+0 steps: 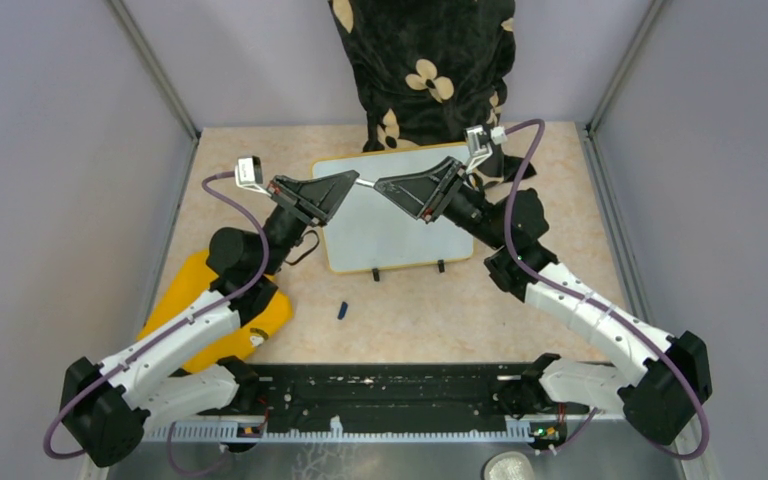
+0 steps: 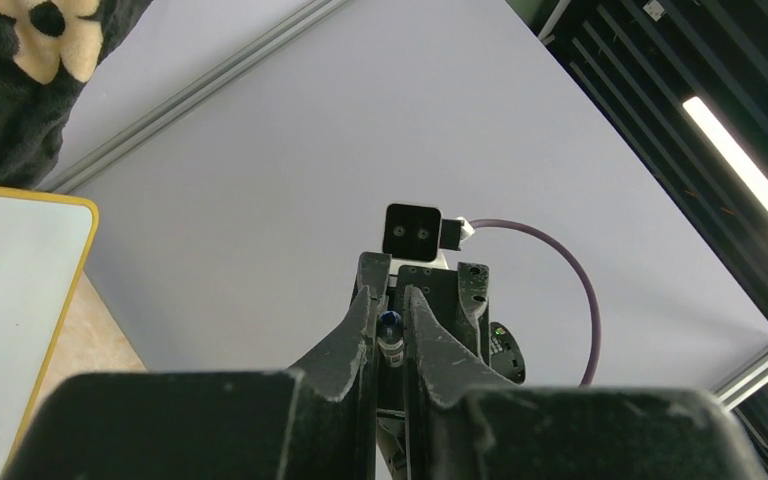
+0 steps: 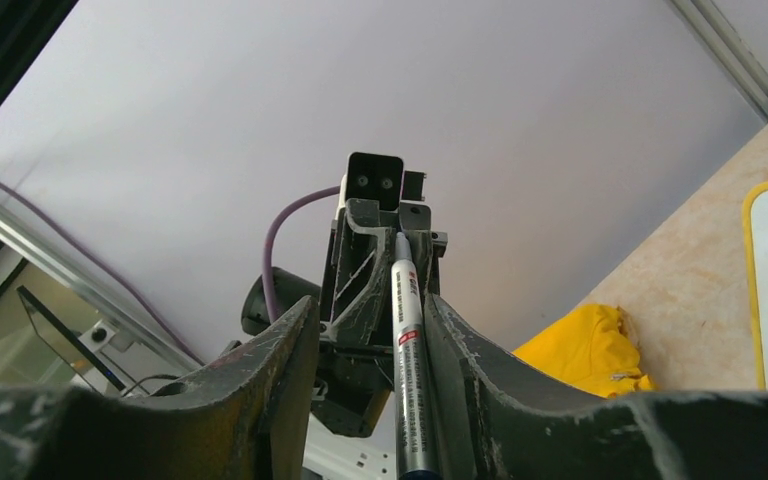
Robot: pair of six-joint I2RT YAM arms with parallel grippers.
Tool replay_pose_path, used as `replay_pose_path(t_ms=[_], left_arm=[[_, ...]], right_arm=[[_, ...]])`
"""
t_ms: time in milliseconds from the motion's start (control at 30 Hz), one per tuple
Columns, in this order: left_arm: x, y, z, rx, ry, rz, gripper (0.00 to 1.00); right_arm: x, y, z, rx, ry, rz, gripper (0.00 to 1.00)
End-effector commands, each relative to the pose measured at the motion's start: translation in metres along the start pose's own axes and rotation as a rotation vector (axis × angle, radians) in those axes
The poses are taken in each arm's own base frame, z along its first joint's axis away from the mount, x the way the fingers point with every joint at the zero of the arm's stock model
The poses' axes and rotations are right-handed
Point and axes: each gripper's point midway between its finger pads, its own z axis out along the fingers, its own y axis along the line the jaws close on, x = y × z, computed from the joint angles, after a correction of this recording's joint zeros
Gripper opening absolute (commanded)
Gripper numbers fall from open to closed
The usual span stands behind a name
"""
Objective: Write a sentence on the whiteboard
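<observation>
The whiteboard (image 1: 400,235) lies flat mid-table, white with a yellow rim; no sentence shows on its visible surface. Above its far left part my two grippers meet nose to nose with a silver marker (image 1: 366,183) bridging them. My left gripper (image 1: 354,180) is shut on one end of the marker (image 2: 391,338), whose blue tip peeks out between the fingers. My right gripper (image 3: 370,300) is open: the marker (image 3: 407,345) rests against its right-hand finger (image 3: 460,350), with a wide gap to the other finger.
A small blue cap (image 1: 343,310) lies on the table in front of the board. A yellow cloth (image 1: 210,310) sits at the near left, under the left arm. A black flowered fabric (image 1: 425,70) hangs at the back. Grey walls enclose the table.
</observation>
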Motion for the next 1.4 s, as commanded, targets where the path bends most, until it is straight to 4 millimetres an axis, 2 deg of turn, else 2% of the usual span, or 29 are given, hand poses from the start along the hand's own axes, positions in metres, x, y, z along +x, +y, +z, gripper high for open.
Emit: replay_pose_path(t_ms=[0, 100, 267, 733, 1367], left_arm=[[-0.01, -0.02, 0.004, 0.041, -0.025, 0.019, 0.0], [-0.009, -0.02, 0.006, 0.042, -0.019, 0.017, 0.0], [-0.004, -0.018, 0.009, 0.051, -0.002, 0.003, 0.0], [-0.006, -0.012, 0.009, 0.036, -0.022, 0.016, 0.0], [-0.001, -0.004, 0.006, 0.011, -0.006, 0.031, 0.0]], right_arm=[[-0.014, 0.032, -0.005, -0.098, -0.034, -0.039, 0.39], [-0.014, 0.032, -0.005, -0.103, -0.036, -0.035, 0.35], [-0.018, 0.032, -0.006, -0.104, -0.059, -0.027, 0.34], [-0.02, 0.023, -0.003, -0.079, -0.083, -0.012, 0.39], [-0.022, 0.014, -0.001, -0.045, -0.103, 0.002, 0.14]])
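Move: The marker bridges the two grippers in the air: its middle is about 4 cm left, 1 cm ahead and 1 cm above the right hand point, and about 4 cm right and 1 cm back from the left one, level with it. From the right hand the propped whiteboard's middle stands some 12 cm ahead, 2 cm right and 32 cm below; the loose dark blue cap lies about 8 cm back, 10 cm left and 41 cm down. Shut the right gripper from nearly half open onto the tail end of the marker, first hovering near its place as the fingers ease in and out slightly, then creeping about 1 cm forward and slightly down while closing steadily. With the left gripper keep the nib end pinched, lift it barely 1 cm early on, then hold still. ##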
